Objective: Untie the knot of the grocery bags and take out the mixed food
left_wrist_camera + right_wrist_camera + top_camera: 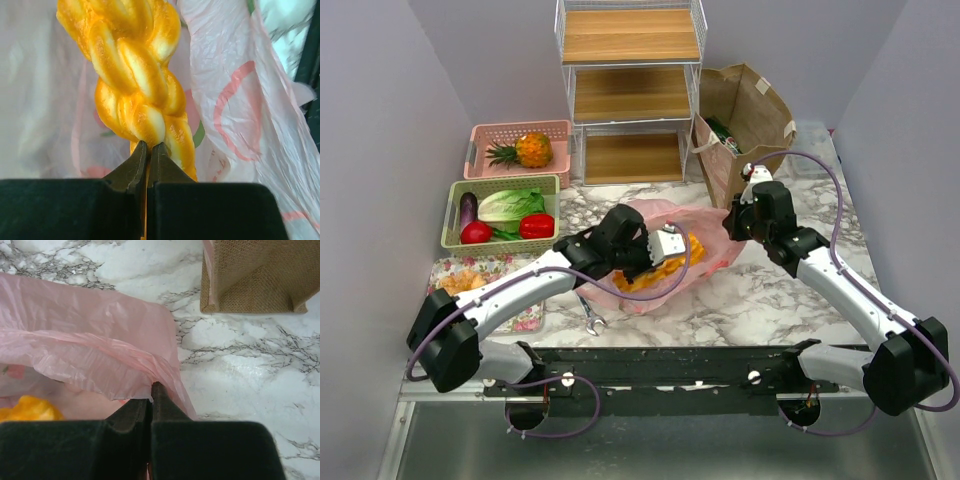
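Note:
The pink plastic bag [710, 255] lies open in the middle of the marble table, and its knot is not in view. My left gripper [672, 250] reaches into the bag's mouth. It is shut on the middle of an orange-and-cream twisted pastry [135, 75], seen close up at my left gripper [149, 145]. My right gripper [736, 226] is shut on the bag's thin right rim [115, 352], pinched at my right gripper [151, 386]. The brown paper bag [745, 110] stands upright behind it, with something green inside.
A green basket [450, 215] at the left holds lettuce, an eggplant and red vegetables. Behind it, a pink basket [480, 135] holds a pineapple. A floral tray [525, 315] carries orange pieces. A wrench [590, 316] lies by the bag. A wire shelf [630, 90] stands at the back.

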You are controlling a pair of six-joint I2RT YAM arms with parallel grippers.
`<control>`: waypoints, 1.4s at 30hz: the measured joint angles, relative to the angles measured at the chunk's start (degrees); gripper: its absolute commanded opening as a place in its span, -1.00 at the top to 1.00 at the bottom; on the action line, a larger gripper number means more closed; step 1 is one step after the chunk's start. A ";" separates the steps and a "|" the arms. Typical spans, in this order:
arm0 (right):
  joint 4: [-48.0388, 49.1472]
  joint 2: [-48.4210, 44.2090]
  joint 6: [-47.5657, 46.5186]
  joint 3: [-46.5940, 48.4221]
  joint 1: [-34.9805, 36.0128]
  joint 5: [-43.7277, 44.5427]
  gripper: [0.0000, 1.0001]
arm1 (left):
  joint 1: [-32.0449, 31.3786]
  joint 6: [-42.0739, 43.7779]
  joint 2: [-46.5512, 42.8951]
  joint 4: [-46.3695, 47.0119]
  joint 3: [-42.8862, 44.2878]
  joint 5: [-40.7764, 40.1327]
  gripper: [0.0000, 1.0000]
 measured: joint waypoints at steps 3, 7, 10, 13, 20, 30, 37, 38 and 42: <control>0.00 0.00 0.00 0.00 0.00 -0.20 0.99 | 0.00 -0.81 -2.51 1.68 0.76 4.55 1.00; 0.00 0.02 -0.02 0.00 0.00 -0.44 0.99 | 0.00 -4.87 -3.28 6.27 7.39 9.38 1.00; -0.02 0.02 0.00 -0.02 0.00 -0.55 0.99 | 0.00 -8.39 -2.95 10.16 13.70 11.87 1.00; -0.02 0.02 0.00 -0.04 0.00 -0.72 0.99 | 0.00 -11.54 -2.34 13.31 18.49 13.33 1.00; -0.02 0.00 -0.42 -0.04 0.00 -0.81 0.99 | 2.71 -17.79 -1.55 16.79 25.53 15.80 1.00; -0.04 -1.29 -1.68 -0.94 0.00 1.05 0.99 | 34.58 5.20 -4.07 -19.96 41.16 30.27 1.00; -0.04 -1.64 -1.75 -2.10 0.00 1.11 0.99 | 55.71 39.93 -5.68 -52.46 39.80 27.67 1.00; -0.07 -1.64 -1.90 -2.14 0.00 1.11 0.99 | 58.86 44.37 -5.84 -54.77 37.16 26.34 1.00; -0.09 -1.64 -2.12 -2.14 0.00 1.11 0.99 | 67.36 58.71 -7.45 -60.04 24.92 19.08 1.00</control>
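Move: The left hand, 14 cm above the table over the pink bag and already holding the braided bread, is bound for the floral mat, about 38 cm to its left and 6 cm back. A bread roll lies on the mat, some 44 cm left and 4 cm back. The green basket sits about 33 cm left and 14 ahead, the wrench 16 left and 6 back. From the right hand the mat is roughly 57 cm left and 16 back. Keeping the braided bread pinched, the left hand lifts it nearly 30 cm up and clear of the bag, drifting a little right while the fingers swing up some 40 degrees to point almost level rightwards. It then sweeps left past the wrench and sinks towards the floral mat, fingers turning down again. The right hand stays put, still pinching the bag's rim. ##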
